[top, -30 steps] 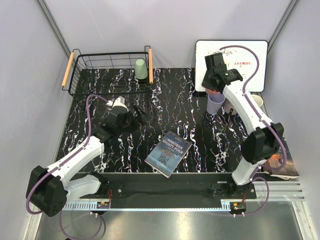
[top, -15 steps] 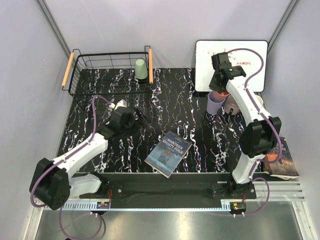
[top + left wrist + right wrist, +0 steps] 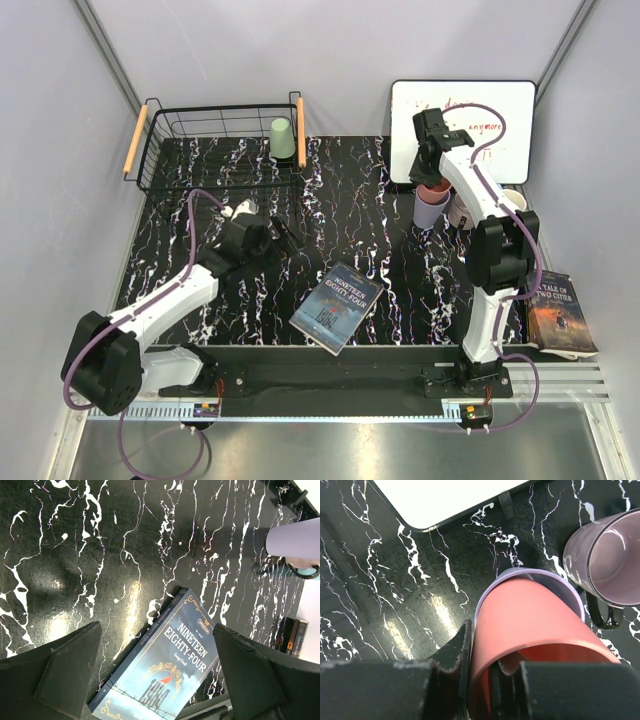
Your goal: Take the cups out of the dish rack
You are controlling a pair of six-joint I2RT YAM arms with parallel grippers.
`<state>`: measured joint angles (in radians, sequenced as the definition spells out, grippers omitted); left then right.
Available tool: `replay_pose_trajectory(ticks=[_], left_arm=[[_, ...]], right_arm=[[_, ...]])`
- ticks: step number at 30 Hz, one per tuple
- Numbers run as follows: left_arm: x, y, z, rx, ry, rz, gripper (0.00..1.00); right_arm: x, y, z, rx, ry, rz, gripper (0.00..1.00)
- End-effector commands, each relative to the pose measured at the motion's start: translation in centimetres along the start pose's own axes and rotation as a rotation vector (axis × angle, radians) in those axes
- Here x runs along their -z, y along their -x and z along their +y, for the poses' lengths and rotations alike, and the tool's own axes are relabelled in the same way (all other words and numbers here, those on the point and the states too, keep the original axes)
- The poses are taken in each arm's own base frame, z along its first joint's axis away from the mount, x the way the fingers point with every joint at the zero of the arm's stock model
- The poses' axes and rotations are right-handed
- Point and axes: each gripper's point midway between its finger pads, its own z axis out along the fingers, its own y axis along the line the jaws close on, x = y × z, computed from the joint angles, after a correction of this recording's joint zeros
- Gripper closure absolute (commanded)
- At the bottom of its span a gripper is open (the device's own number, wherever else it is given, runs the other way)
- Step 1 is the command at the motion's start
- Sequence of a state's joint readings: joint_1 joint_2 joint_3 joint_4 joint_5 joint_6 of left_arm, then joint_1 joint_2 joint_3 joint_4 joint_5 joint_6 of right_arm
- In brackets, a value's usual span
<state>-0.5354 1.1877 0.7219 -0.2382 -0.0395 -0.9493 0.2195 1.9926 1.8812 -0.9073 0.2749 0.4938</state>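
Note:
The dish rack [image 3: 150, 145], a black wire basket with wooden handles, stands at the back left with a pale green cup [image 3: 282, 138] in its right corner. At the back right, my right gripper [image 3: 430, 170] [image 3: 487, 650] is shut on the wall of the salmon pink cup [image 3: 436, 187] [image 3: 535, 615], one finger inside and one outside. The pink cup's lower part sits inside the lilac cup [image 3: 432, 210] [image 3: 555, 580], which stands on the table. My left gripper [image 3: 285, 233] [image 3: 156, 630] hangs open over the table, holding nothing.
A dusty mauve mug [image 3: 465, 212] [image 3: 615, 555] with a dark handle stands right beside the lilac cup, a white cup [image 3: 513, 200] further right. The whiteboard [image 3: 465, 110] leans behind them. One book [image 3: 337, 307] [image 3: 170, 675] lies near the front middle, another [image 3: 560, 312] at the front right.
The right wrist swung slightly right and down over the lilac cup, still gripping the pink cup. The left arm came down a little; its jaws stayed open.

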Motion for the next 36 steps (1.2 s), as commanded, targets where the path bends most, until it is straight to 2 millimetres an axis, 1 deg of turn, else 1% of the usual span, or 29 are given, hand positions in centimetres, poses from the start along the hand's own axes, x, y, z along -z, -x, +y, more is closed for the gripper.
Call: replay_pose_trajectory(ticks=[1, 4, 7, 11, 14, 15, 16, 18, 19, 20, 21, 22, 23, 24, 25, 26, 27, 28, 29, 30, 31, 32, 33, 34, 35, 36], left_arm=[[-0.3, 0.9, -1.5, -0.016, -0.044, -0.020, 0.01], [-0.5, 0.7, -1.5, -0.017, -0.041, -0.011, 0.01], [-0.6, 0.7, -1.6, -0.020, -0.043, -0.011, 0.01], [-0.5, 0.7, -1.6, -0.019, -0.046, -0.010, 0.01], [-0.4, 0.8, -1.8, -0.015, -0.052, -0.015, 0.01], [-0.3, 0.9, -1.9, -0.016, -0.054, -0.020, 0.01], [-0.2, 1.0, -2.0, -0.019, -0.057, -0.026, 0.01], [0.3, 1.6, -2.5, -0.019, -0.069, -0.049, 0.01], [0.4, 2.1, -2.6, -0.024, -0.069, -0.070, 0.01], [0.8, 2.9, -3.4, -0.031, -0.084, -0.095, 0.01], [1.1, 3.5, -4.0, -0.039, -0.093, -0.113, 0.01], [1.4, 4.5, -4.2, -0.063, -0.084, -0.146, 0.01], [2.2, 6.2, -6.0, -0.077, -0.112, -0.191, 0.01], [2.3, 6.9, -6.1, -0.122, -0.088, -0.201, 0.01], [2.6, 8.2, -6.5, -0.141, -0.069, -0.238, 0.01], [4.0, 10.8, -9.0, -0.157, -0.101, -0.297, 0.01], [3.1, 11.8, -8.7, -0.208, -0.048, -0.307, 0.01], [3.2, 13.1, -9.4, -0.226, -0.039, -0.331, 0.01], [4.3, 15.6, -11.9, -0.233, -0.067, -0.388, 0.01], [4.1, 17.2, -11.7, -0.250, -0.030, -0.412, 0.01], [3.3, 19.0, -13.0, -0.249, -0.027, -0.430, 0.01], [2.7, 20.0, -13.4, -0.252, -0.023, -0.437, 0.01], [2.1, 21.7, -13.0, -0.242, -0.006, -0.447, 0.01], [0.2, 23.5, -13.4, -0.227, 0.006, -0.448, 0.01], [-0.6, 24.7, -13.2, -0.207, 0.015, -0.449, 0.01], [-1.7, 26.5, -12.3, -0.172, 0.027, -0.450, 0.01]], right_arm=[[0.9, 2.0, 0.9, -0.021, 0.039, -0.054, 0.89], [1.7, 2.6, 0.9, -0.027, 0.045, -0.072, 0.76], [2.6, 3.1, 1.0, -0.028, 0.061, -0.088, 0.70], [3.7, 3.5, 1.2, -0.032, 0.090, -0.100, 0.65], [4.5, 3.6, 1.2, -0.040, 0.099, -0.111, 0.65], [4.9, 3.8, 1.4, -0.044, 0.115, -0.115, 0.66], [6.4, 4.3, 1.6, -0.051, 0.150, -0.139, 0.66], [8.2, 4.7, 3.5, -0.064, 0.280, -0.184, 0.66], [12.0, 5.8, 4.1, -0.078, 0.381, -0.260, 0.65], [13.1, 5.6, 6.0, -0.075, 0.511, -0.294, 0.61], [14.8, 5.3, 6.9, -0.076, 0.602, -0.308, 0.56], [18.1, 5.5, 7.1, -0.076, 0.689, -0.355, 0.51], [19.2, 4.6, 8.1, -0.054, 0.769, -0.347, 0.48], [21.7, 3.9, 8.6, -0.033, 0.831, -0.364, 0.43], [22.0, 2.8, 8.9, -0.012, 0.852, -0.351, 0.39], [22.7, 1.9, 9.2, 0.009, 0.871, -0.352, 0.34], [24.6, 1.0, 9.4, 0.036, 0.906, -0.375, 0.24], [24.4, -0.2, 9.4, 0.049, 0.910, -0.371, 0.22], [24.7, -0.9, 9.5, 0.060, 0.924, -0.373, 0.19], [26.3, -1.7, 9.5, 0.072, 0.962, -0.391, 0.16], [26.0, -2.6, 9.5, 0.082, 0.978, -0.386, 0.14], [26.3, -3.1, 9.5, 0.086, 0.994, -0.386, 0.14], [27.4, -3.4, 9.4, 0.094, 1.021, -0.399, 0.13], [27.4, -4.5, 9.6, 0.112, 1.046, -0.380, 0.12], [27.6, -4.8, 9.5, 0.118, 1.057, -0.377, 0.12], [28.5, -5.1, 9.2, 0.123, 1.079, -0.388, 0.12]])
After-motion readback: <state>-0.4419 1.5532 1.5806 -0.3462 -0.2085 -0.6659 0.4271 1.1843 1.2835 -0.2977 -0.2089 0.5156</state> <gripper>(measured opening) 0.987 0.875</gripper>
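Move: Down inside the purple cup sits the pink cup that the right hand still holds; the purple cup's middle is straight below that hand by about 9 cm, with the lilac mug some 8 cm to its right and the blue mug about 19 cm right and 2 cm farther out. From the open left hand, the green cup in the rack is about 32 cm ahead, 2 cm left and 5 cm lower, with the rack's right wooden handle 5 cm to the right of the cup. Letting go of the pink cup, the right fingers part slowly, then go wide as the hand lifts about 20 cm and swings back and left, 14 cm each way, tipping up and turning counter-clockwise. The empty left hand sinks a centimetre and waits, then sweeps up some 20 cm and forward 16 cm towards the rack and green cup, fingers still wide open and tipping up about 25 degrees. ##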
